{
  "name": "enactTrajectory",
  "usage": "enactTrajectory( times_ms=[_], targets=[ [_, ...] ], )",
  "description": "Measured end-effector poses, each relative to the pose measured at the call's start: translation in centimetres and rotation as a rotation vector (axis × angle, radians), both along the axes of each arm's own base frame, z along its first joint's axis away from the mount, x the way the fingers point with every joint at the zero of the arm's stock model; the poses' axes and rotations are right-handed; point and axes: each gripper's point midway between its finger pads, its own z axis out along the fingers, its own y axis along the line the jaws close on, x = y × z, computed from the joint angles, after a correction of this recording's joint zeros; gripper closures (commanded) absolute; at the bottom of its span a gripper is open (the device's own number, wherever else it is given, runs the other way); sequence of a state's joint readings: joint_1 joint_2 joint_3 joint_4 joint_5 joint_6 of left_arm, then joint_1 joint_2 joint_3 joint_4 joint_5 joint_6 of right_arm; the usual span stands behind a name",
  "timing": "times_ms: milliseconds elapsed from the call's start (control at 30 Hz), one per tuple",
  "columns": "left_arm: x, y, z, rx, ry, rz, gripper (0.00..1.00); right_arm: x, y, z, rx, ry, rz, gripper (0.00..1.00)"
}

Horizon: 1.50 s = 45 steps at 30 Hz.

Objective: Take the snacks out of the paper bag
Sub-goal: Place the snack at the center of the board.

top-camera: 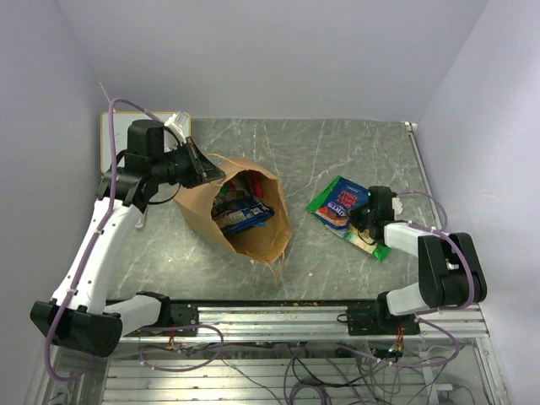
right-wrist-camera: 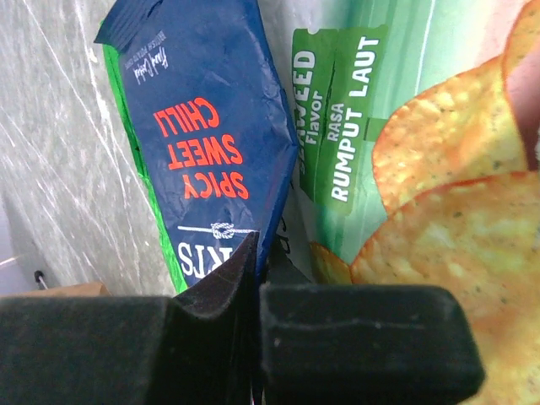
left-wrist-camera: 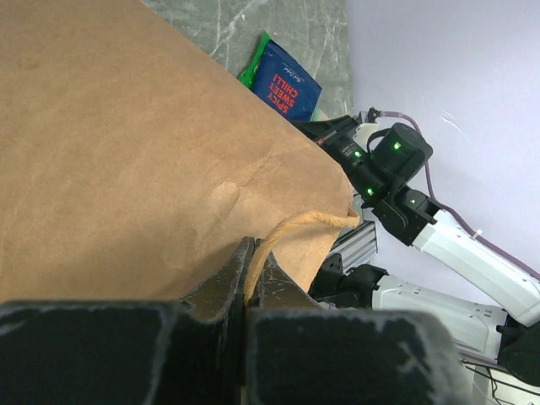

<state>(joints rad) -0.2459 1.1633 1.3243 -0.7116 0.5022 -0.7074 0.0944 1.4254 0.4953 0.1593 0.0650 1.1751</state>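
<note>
The brown paper bag [top-camera: 202, 211] stands tilted in the middle of the table, its mouth facing up and to the right. Several snacks [top-camera: 240, 209] show inside the mouth. My left gripper [top-camera: 207, 172] is at the bag's far rim. In the left wrist view it [left-wrist-camera: 251, 253] is shut on the bag's twisted paper handle [left-wrist-camera: 295, 224], the bag wall [left-wrist-camera: 126, 143] filling the view. To the right, a blue packet [top-camera: 342, 198] lies on a green one [top-camera: 371, 243]. My right gripper [right-wrist-camera: 261, 253] is shut on the edge of the blue packet [right-wrist-camera: 202, 126], beside the green packet [right-wrist-camera: 405, 126].
A small white whiteboard [top-camera: 114, 139] lies at the back left corner, behind the left arm. An aluminium rail [top-camera: 278, 316] runs along the near edge. Lilac walls close the table on the left, back and right.
</note>
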Motion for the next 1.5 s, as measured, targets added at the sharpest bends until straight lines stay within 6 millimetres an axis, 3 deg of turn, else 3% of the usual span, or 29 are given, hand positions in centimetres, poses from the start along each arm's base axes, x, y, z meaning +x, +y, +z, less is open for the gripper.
enactTrajectory(
  times_ms=[167,433,633,800,1100,1333,1500],
  targets=[
    [0.1,0.0,0.0,0.001,-0.002,-0.001,0.93,0.6,0.3,-0.2,0.034,-0.005,-0.02,1.0],
    [0.3,0.0,-0.1,0.012,-0.008,-0.009,0.93,1.2,0.4,0.0,0.055,-0.012,-0.041,0.92],
    [0.2,0.0,0.0,0.011,-0.011,-0.008,0.93,1.3,0.6,0.2,0.066,-0.02,-0.031,0.73],
    [-0.2,0.1,0.6,0.0,-0.024,-0.002,0.93,1.1,1.3,0.5,0.073,-0.03,0.02,0.64],
    [-0.5,0.5,1.2,-0.01,-0.036,0.031,0.93,-1.3,2.0,3.0,0.047,-0.069,0.139,0.44],
    [-0.3,0.7,1.1,-0.003,0.006,0.066,0.93,-4.5,1.9,2.7,-0.065,0.004,0.276,0.39],
    [-0.3,0.8,0.8,0.002,0.036,0.073,0.93,-5.5,2.1,5.1,-0.202,-0.069,0.434,0.37]
  ],
)
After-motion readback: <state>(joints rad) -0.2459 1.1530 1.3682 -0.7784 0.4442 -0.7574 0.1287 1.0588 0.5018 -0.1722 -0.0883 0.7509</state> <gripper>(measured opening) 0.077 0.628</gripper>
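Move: The right hand still pinches the near-right edge of the blue snack, whose middle lies about 5 cm ahead and 3 cm left, some 2 cm lower. The green chip bag beneath it is centred almost under the fingers, roughly 1 cm back. The paper bag's middle stands about 40 cm left and 4 cm ahead. From the left hand, the blue snack lies roughly 44 cm right, 11 cm ahead and 30 cm below. Right fingers open, releasing the blue snack, then the hand backs off and rises about 5 cm, turning counter-clockwise. ##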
